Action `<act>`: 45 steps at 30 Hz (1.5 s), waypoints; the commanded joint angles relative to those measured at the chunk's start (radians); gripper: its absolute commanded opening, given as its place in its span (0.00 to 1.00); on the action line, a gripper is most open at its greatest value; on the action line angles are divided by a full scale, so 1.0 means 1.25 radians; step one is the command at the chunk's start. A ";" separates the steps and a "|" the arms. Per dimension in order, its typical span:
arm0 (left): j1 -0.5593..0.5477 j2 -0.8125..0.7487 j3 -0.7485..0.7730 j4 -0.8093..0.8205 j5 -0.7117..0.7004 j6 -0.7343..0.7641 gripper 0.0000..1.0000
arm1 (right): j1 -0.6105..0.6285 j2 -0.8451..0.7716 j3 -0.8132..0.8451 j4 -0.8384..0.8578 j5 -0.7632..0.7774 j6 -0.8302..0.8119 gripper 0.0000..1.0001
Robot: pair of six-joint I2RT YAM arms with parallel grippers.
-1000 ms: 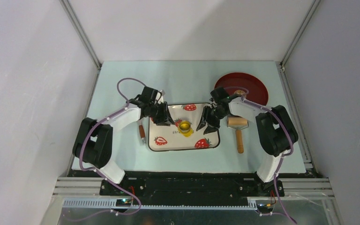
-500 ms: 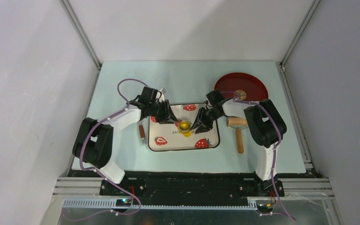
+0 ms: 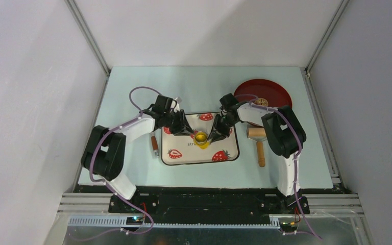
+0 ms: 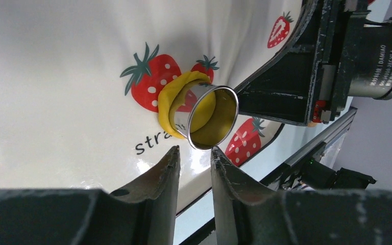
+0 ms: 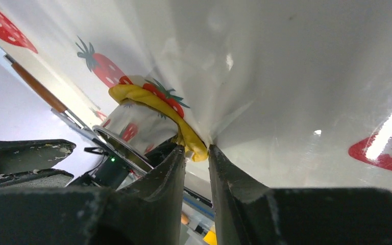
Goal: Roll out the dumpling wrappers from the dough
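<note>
On the strawberry-print tray (image 3: 181,155) stands a metal ring cutter (image 3: 201,137) with yellow dough (image 4: 167,104) pushed up around its base. In the left wrist view the cutter (image 4: 212,118) lies just ahead of my left gripper (image 4: 196,151), whose jaws stand slightly apart with nothing between them. My right gripper (image 5: 196,151) comes from the other side, and its tips pinch the near edge of the dough (image 5: 148,99) beside the cutter (image 5: 127,135). A small tan disc (image 3: 261,102) lies on the red plate (image 3: 275,92).
A wooden roller with a handle (image 3: 259,142) lies right of the tray. A brown-handled tool (image 3: 154,144) lies along the tray's left side. Both arms meet over the tray's middle, with grey walls on three sides.
My right gripper has come down beside the cutter and narrowed its jaws onto the dough's edge. The left gripper has edged slightly right; its jaws kept their gap.
</note>
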State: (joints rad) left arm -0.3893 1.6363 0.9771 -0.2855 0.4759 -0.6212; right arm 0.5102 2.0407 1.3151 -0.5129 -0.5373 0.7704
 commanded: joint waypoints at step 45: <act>0.019 0.207 -0.015 0.009 -0.192 -0.069 0.07 | 0.153 -0.042 -0.018 -0.061 0.144 0.000 0.08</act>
State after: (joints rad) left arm -0.3698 1.8267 0.9848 -0.1696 0.3386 -0.7349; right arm 0.6315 2.0010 1.3300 -0.5434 -0.3134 0.7528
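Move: The dough, with the ring cutter standing on it, lies about 3 cm to the right of my left hand, roughly level with it front to back, the dough some 7 cm below and the cutter about 5 cm below. From my right hand both sit about 3 cm to the left, the dough roughly 1 cm lower. The scraper is about 14 cm left and 2 cm back of my left hand; the roller is some 18 cm right and 2 cm back of my right hand. I lower my left hand about 6 cm onto the tray beside the dough's far left edge, swinging out left and forward, then slide its tips forward and right, closing its fingers. My right fingers close on the dough's rim beside the cutter and pinch it, edging about 1 cm left and then back as the hand tips some 10 degrees steeper. ##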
